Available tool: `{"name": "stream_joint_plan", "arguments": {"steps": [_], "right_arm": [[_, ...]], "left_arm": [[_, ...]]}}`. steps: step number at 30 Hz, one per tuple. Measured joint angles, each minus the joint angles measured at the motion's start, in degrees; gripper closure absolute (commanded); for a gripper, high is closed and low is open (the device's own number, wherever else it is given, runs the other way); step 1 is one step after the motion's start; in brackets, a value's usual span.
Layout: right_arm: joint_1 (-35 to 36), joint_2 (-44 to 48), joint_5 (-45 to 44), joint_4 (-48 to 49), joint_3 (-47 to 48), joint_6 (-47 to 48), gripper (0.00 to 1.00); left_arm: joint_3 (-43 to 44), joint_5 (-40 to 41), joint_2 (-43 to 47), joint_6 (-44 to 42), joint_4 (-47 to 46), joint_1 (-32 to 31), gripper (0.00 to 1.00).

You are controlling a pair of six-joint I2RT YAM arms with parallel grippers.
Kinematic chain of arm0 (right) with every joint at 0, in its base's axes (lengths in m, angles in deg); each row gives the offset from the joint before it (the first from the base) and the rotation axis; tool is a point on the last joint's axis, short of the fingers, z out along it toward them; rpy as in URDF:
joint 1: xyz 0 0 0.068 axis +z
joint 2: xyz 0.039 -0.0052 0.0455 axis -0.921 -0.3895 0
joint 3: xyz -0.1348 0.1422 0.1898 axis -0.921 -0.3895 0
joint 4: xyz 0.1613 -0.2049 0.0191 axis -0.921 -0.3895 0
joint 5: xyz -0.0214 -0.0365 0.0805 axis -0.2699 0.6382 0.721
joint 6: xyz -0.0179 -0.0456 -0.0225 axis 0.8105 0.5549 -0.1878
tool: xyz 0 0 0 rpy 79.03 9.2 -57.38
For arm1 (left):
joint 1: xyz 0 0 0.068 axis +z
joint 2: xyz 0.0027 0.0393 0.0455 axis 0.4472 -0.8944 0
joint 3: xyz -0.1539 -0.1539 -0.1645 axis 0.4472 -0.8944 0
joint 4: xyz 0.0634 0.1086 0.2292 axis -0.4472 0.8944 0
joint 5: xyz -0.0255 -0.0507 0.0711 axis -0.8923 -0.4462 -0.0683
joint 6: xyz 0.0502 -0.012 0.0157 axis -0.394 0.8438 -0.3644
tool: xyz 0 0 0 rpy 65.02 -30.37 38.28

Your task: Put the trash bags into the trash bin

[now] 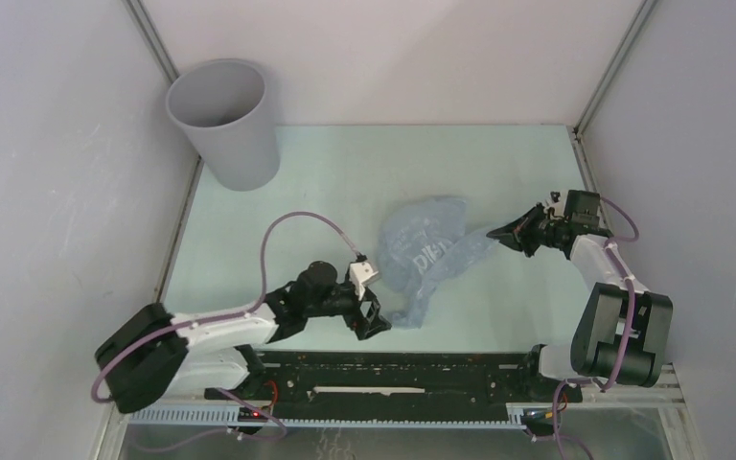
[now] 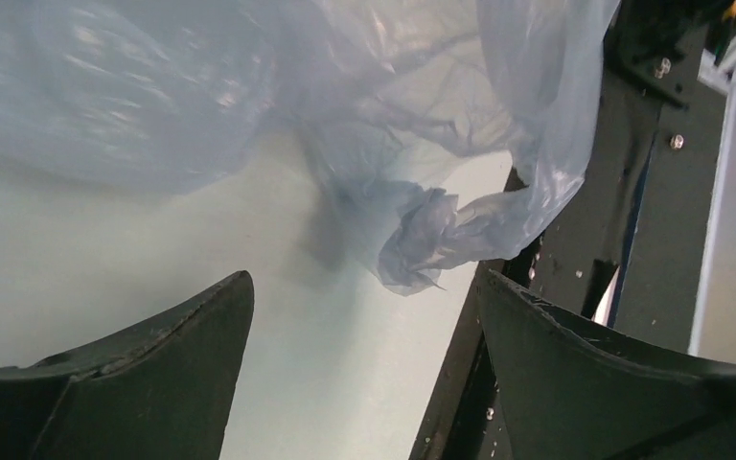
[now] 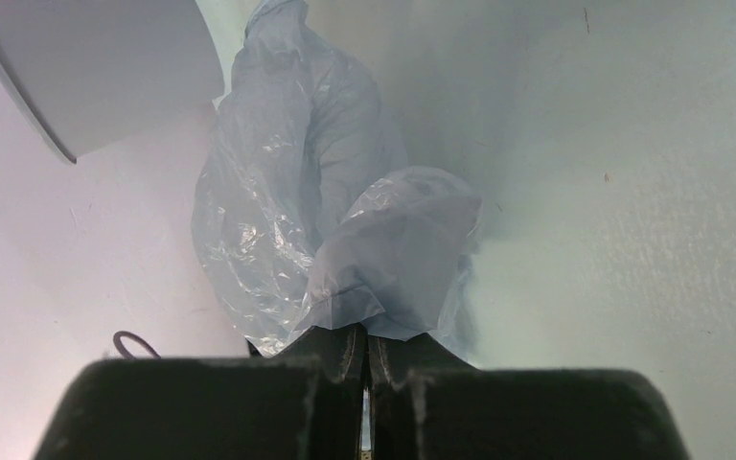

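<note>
The trash bag [image 1: 429, 251], pale blue and crinkly with white lettering, lies bunched mid-table. My right gripper [image 1: 494, 235] is shut on the bag's right edge; in the right wrist view the plastic [image 3: 345, 220] billows out from the closed fingertips [image 3: 364, 333]. My left gripper [image 1: 379, 321] is open just left of the bag's lower tail. In the left wrist view that twisted tail [image 2: 422, 235] hangs just beyond the spread fingers [image 2: 163, 364], with nothing between them. The grey trash bin [image 1: 222, 120] stands upright in the far left corner, far from both grippers, and its wall [image 3: 86, 67] shows at the top left of the right wrist view.
White walls close in the table on the left, back and right. A black rail [image 1: 393, 379] runs along the near edge between the arm bases, and also shows in the left wrist view as the rail [image 2: 632, 192] right of the bag's tail. A purple cable [image 1: 292, 225] loops above the left arm.
</note>
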State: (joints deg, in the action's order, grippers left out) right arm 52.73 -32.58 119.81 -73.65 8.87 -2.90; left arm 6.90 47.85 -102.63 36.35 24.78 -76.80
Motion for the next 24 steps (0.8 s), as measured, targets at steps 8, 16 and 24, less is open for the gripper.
{"name": "stream_joint_plan", "arguments": {"steps": [8,16,24], "right_arm": [[0.6,0.0,0.0,-0.8,0.0,0.7,1.00],[0.9,0.0,0.0,-1.2,0.0,1.0,1.00],[0.9,0.2,-0.1,-1.2,0.0,1.0,1.00]], "left_arm": [[2.6,-3.5,-13.5,-1.7,-5.2,-4.9,0.09],[9.5,-2.3,-19.0,-1.6,-10.1,-6.2,0.27],[9.6,0.2,-19.7,-0.2,-11.4,-6.5,0.74]]}}
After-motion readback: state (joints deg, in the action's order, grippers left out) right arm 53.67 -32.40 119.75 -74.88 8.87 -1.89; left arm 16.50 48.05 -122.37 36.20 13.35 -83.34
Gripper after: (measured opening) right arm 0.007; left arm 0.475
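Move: The bag's loose lower corner hangs roughly 7 cm to the left hand's right, level with it fore and aft and about a centimetre lower. The bag's broad printed part spreads about 17 cm ahead and 11 cm right of that hand, some 4 cm lower; the end held by the right gripper is about 17 cm ahead, 25 cm right, some 5 cm higher. From the right hand, the loose corner lies about 20 cm left, 17 cm back and 7 cm below. Rightward about 7 cm in a shallow scoop, the left hand dips some 3 cm and draws slightly back, then rises and comes forward again to bring its open fingers around the bag's loose corner, turning about 10 degrees clockwise on the way. There it halts and the fingers close to about half open, coming onto the film from both sides. The right gripper stays shut on its end and holds nearly still. ##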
